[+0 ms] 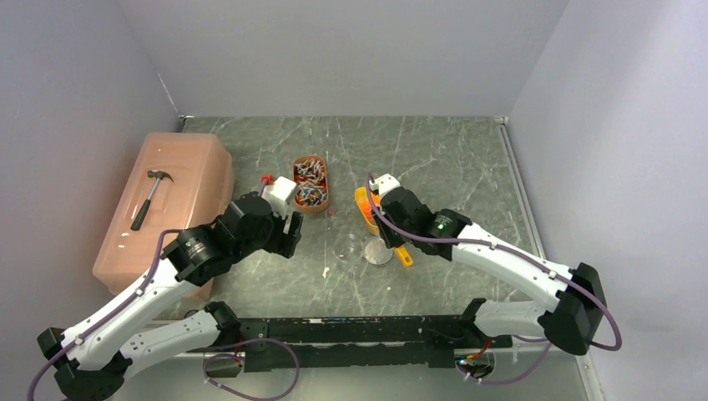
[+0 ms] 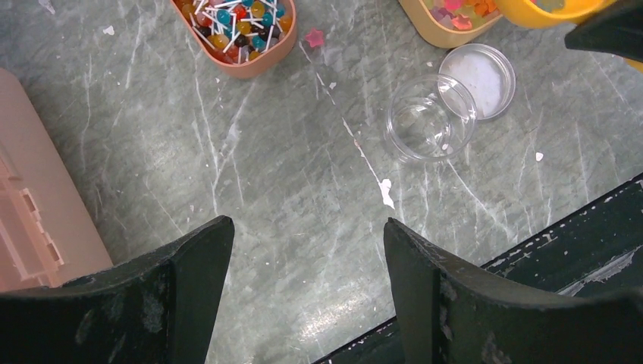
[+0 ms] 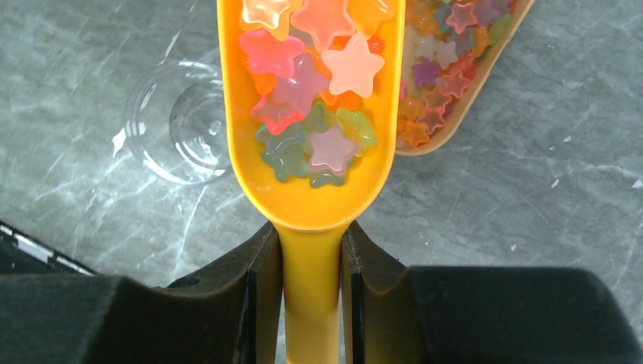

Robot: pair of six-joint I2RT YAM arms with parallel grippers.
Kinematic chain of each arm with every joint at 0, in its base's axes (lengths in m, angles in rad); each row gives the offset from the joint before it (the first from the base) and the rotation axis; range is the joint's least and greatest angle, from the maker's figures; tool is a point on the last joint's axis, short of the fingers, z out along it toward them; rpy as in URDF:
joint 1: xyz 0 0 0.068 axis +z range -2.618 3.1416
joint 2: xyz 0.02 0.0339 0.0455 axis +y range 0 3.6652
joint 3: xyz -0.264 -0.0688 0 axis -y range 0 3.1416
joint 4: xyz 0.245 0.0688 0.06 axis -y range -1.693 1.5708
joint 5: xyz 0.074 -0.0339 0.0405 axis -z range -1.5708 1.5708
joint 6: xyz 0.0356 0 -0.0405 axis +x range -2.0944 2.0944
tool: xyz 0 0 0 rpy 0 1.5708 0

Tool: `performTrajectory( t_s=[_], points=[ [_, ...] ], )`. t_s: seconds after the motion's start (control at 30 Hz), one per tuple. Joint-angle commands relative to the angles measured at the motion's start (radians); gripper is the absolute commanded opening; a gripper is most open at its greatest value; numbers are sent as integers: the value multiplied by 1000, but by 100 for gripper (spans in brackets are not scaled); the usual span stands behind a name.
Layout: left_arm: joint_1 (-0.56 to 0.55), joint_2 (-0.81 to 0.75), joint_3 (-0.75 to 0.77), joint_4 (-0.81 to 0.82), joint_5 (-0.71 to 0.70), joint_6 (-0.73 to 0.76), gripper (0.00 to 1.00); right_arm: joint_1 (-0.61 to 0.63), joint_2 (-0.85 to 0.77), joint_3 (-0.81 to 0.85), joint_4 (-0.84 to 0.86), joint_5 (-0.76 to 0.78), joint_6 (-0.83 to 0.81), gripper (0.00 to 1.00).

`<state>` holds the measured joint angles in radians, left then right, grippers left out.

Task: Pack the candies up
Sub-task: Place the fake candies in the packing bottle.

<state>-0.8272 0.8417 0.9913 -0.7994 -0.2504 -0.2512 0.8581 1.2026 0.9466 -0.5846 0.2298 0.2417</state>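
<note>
Several pastel star candies [image 3: 307,98] lie in the bowl of a yellow-orange scoop [image 3: 311,201]. My right gripper [image 3: 311,235] is shut on the scoop's handle and holds it level above the table. More star candies [image 3: 443,72] fill an oval orange tray [image 3: 485,83] just right of the scoop. An empty clear jar [image 3: 178,121] stands to its left. One pink star candy [image 2: 314,36] lies loose on the table. A second oval tray [image 2: 269,57] holds lollipops [image 2: 239,19]. My left gripper [image 2: 307,227] hangs open over bare table, nothing between its fingers.
The jar's lid [image 2: 479,80] lies flat beside the clear jar [image 2: 428,117]. A large pink storage box [image 1: 163,209] with a hammer [image 1: 150,196] on top fills the left side. White walls close in the table, and the arms' black base rail [image 1: 359,334] runs along the near edge.
</note>
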Motion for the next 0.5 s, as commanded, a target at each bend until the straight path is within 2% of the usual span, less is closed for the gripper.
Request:
performTrajectory(
  t_s=[0.0, 0.17, 0.47],
  points=[
    [-1, -21, 1, -2, -25, -8, 77, 41, -75, 11, -20, -1, -55, 0],
    [0, -45, 0, 0, -36, -12, 77, 66, -105, 26, -89, -88, -101, 0],
    [-1, -84, 0, 0, -52, -17, 77, 121, -38, 104, -290, -186, -139, 0]
  ],
)
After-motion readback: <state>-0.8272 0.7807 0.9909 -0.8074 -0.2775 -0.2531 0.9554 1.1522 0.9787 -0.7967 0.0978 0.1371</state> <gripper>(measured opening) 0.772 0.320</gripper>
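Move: The right hand already holds the yellow scoop, loaded with star candies and with its bowl ahead and to the left. The packing bottle stands about 10 cm to this hand's left, level with it, its middle some 11 cm lower. The lid lies about 2 cm left and 1 cm back, 14 cm down; the candy tray is about 11 cm ahead and 2 cm left, 12 cm down. From the left hand the bottle is about 14 cm right, 2 cm ahead, 18 cm down. Back towards its base by about 6 cm, the right hand draws the loaded scoop away from the candy tray, rising a centimetre or so before sinking again. Its wrist turns some 15 degrees counter-clockwise and at the end tips slightly down, bringing the bowl closer to the bottle, while the fingers keep their grip on the handle. ##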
